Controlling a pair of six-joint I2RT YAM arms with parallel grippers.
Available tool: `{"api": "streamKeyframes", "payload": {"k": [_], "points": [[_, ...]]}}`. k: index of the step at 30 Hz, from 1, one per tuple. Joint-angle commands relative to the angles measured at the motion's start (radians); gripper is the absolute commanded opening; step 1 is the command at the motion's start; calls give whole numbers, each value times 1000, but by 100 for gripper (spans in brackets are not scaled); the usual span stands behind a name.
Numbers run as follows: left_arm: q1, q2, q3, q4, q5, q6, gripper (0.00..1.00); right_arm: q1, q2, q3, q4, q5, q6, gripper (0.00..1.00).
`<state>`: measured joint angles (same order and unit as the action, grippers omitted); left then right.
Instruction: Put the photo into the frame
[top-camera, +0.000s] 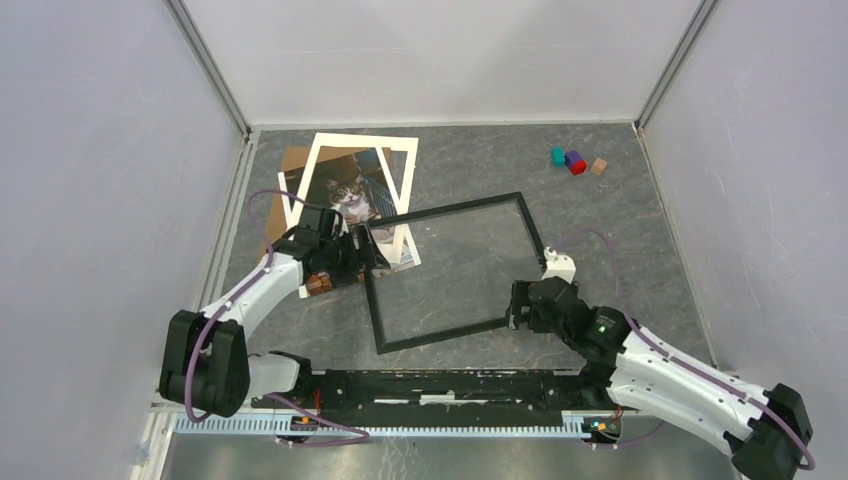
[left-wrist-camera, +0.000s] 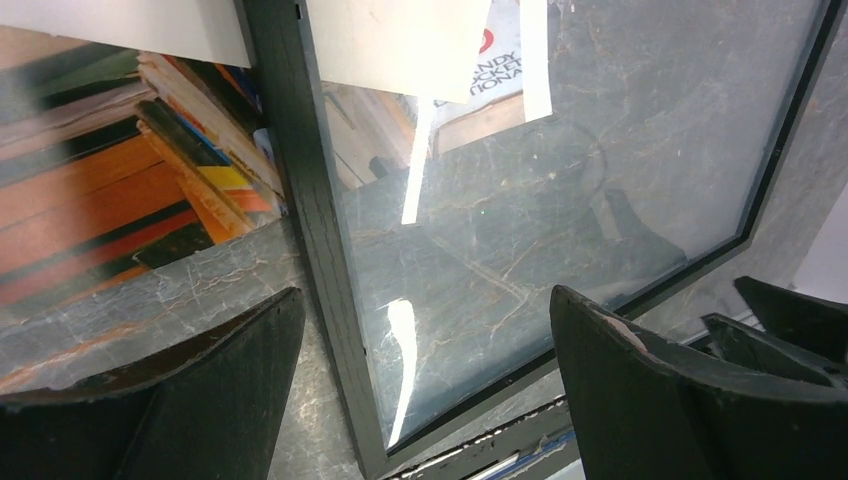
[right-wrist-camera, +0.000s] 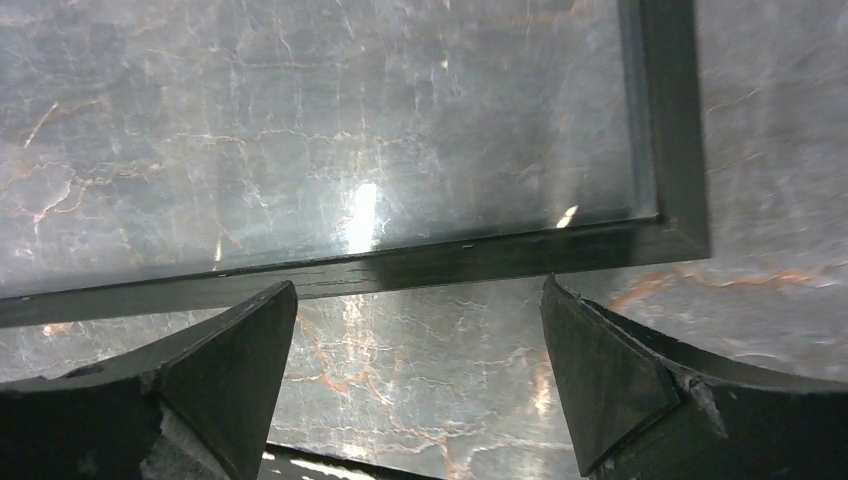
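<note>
The black frame (top-camera: 450, 207) lies tilted at the table's middle with a glossy clear pane in it. Its far left corner overlaps the photo (top-camera: 350, 195), a cat print lying under a white mat border (top-camera: 362, 145). My left gripper (top-camera: 368, 254) hovers open over the frame's left edge (left-wrist-camera: 320, 250); one finger is on each side of that edge and nothing is gripped. The photo's bookshelf part (left-wrist-camera: 100, 170) shows left of the edge. My right gripper (top-camera: 515, 305) stands open just short of the frame's near right edge (right-wrist-camera: 400, 265), its fingertips (right-wrist-camera: 240, 340) over bare table.
A brown backing board (top-camera: 295, 165) sticks out from under the mat at the far left. Four small coloured blocks (top-camera: 573, 160) sit at the back right. White walls close in the table on three sides.
</note>
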<state>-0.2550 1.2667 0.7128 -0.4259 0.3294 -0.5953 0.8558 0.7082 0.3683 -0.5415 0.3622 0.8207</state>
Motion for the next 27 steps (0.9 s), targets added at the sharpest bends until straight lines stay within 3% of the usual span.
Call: {"api": "streamKeyframes", "payload": {"k": [1, 4, 8, 13, 19, 27], "points": [[-7, -42, -13, -31, -39, 38, 98, 4, -28, 140, -103, 72, -196, 97], [-12, -38, -38, -19, -42, 23, 98, -3, 10, 171, -19, 99, -274, 98], [-22, -20, -63, 8, -33, -5, 96, -129, 164, 254, 104, 39, -445, 98], [-62, -5, -69, 42, -35, -37, 92, -414, 290, 277, 303, -209, -588, 97], [-105, 24, -72, 62, -66, -60, 93, -730, 520, 367, 310, -513, -673, 98], [-117, 89, -70, 95, -92, -82, 96, -846, 677, 340, 440, -639, -665, 98]]}}
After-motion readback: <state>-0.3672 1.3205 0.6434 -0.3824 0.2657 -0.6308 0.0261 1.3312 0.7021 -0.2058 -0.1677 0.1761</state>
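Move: The middle of the frame's right side is roughly 13 cm ahead of my right hand, 7 cm to its right and 3 cm below. The near right corner is about 12 cm to this hand's right and 1 cm ahead; the far right corner is about 25 cm ahead and 3 cm right. From my left hand, the middle of the frame's left side is about 4 cm back, straight in line and some 6 cm below; the photo's middle is about 10 cm ahead and 5 cm left. I lift my right hand about 6 cm off the near side of the frame, then swing it forward and right over the glass, some 16 cm forward in all, sinking again until its wide-open fingers hang astride the right side. Meanwhile I bring my open left hand down and back by a few centimetres, easing slightly right, onto the left side's line. ##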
